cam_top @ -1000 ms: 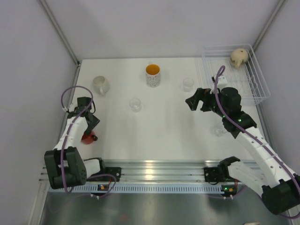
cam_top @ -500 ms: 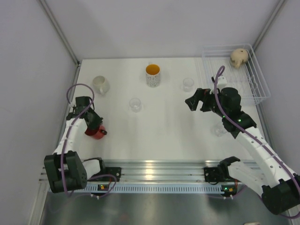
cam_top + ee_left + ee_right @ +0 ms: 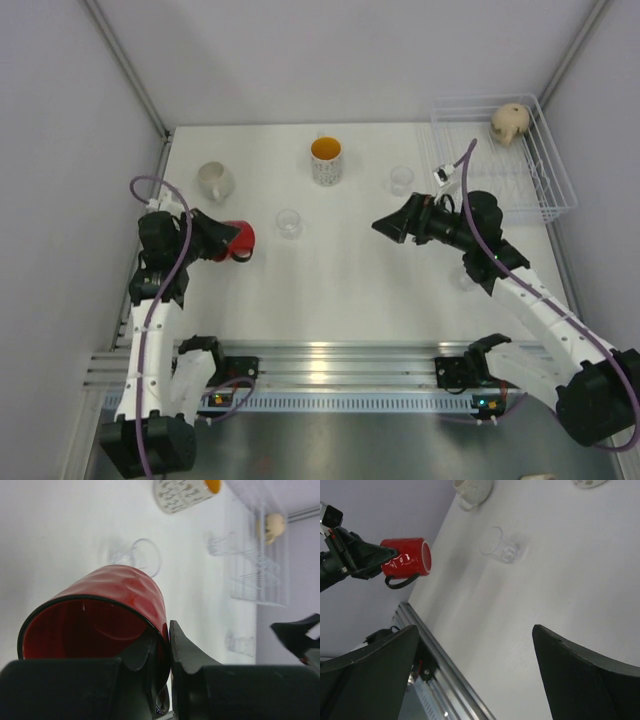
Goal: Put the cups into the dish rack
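Note:
A red cup hangs tipped on its side above the table's left part. My left gripper is shut on its rim; in the left wrist view one finger is inside the red cup and one outside, at the left gripper. My right gripper hovers open and empty over the table's middle, the right gripper facing the red cup. A white mug, a speckled mug with orange inside and two glass tumblers stand on the table. The dish rack at the back right holds a beige mug.
A third glass tumbler stands partly hidden under the right arm's forearm. Grey walls close in the left, back and right. A metal rail with the arm bases runs along the near edge.
My left gripper has shut on the red cup, lifted it off the table and carried it to the right, tipped on its side. The right gripper has swung left, still open.

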### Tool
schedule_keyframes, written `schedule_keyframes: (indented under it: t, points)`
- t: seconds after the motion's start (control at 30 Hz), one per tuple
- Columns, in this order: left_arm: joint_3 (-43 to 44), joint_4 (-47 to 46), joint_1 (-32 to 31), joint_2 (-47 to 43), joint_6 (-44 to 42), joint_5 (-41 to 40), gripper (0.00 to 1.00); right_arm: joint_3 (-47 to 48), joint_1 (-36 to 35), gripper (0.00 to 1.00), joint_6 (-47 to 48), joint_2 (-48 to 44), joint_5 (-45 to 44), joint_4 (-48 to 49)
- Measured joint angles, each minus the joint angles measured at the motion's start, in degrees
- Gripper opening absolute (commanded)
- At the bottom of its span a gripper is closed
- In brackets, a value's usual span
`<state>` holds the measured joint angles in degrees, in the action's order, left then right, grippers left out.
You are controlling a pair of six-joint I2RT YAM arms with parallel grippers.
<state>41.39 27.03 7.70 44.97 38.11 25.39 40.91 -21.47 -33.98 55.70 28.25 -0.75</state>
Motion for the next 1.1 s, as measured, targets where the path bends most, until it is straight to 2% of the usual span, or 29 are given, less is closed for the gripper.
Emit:
schedule_keyframes:
  t: [0.1,0.13,0.17,0.33,0.53,0.67,0.9,1.1]
  points:
    - [-1.36,-6.93,0.00,-3.61,3.54,3.85,0.00,-3.04,-1.62,0.82,-7.67,1.73,3.72,6.88]
    - [-1.81,-9.79,0.00,-4.42,4.87,5.27,0.00,-3.58,-2.62,0.74,-9.84,2.51,4.61,9.11]
    - [-2.25,-12.46,0.00,-4.92,6.23,6.43,0.00,-3.85,-3.98,0.72,-11.89,3.41,5.33,11.08]
    - [-4.52,-24.87,-0.96,-6.40,11.80,9.51,0.00,-3.61,-11.10,0.69,-19.63,7.10,6.91,20.37]
    - [-8.24,-36.44,-6.19,-7.98,17.40,7.32,0.00,-3.48,-16.04,0.68,-28.24,11.98,6.49,33.20]
    - [-8.61,-42.49,-14.58,-5.03,17.77,4.55,0.00,-0.83,-17.99,0.68,-30.01,15.23,5.66,35.78]
    - [-8.50,-48.52,-29.57,0.46,15.47,0.42,0.00,1.99,-21.57,0.57,-31.65,18.40,4.00,39.63]
    - [-8.48,-52.70,-34.25,2.84,14.14,-1.73,0.00,2.36,-24.15,0.52,-33.33,19.93,2.89,42.66]
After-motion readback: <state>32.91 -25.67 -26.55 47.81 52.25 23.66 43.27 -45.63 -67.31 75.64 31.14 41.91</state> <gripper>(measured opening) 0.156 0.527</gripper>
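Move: The red cup, already pinched by its rim in my left hand, hangs about 33 cm to the left of my right hand, roughly 2 cm back and 4 cm lower. From my left hand, the right gripper it is being brought to lies some 36 cm right, about level ahead and 3 cm higher. The nearer glass stands about 15 cm ahead, 13 cm right and 16 cm below my left hand; the beige mug is some 25 cm ahead, 6 cm left and 16 cm below. I bring both hands together for a handover. My left hand keeps its grip on the red cup, rises first and then sweeps right, about 17 cm across, tipping the fingers up and turning clockwise some 30 degrees. My right hand comes left about 15 cm, drawing back and rising, rolls its left side up and half closes its fingers beside the cup's handle. ##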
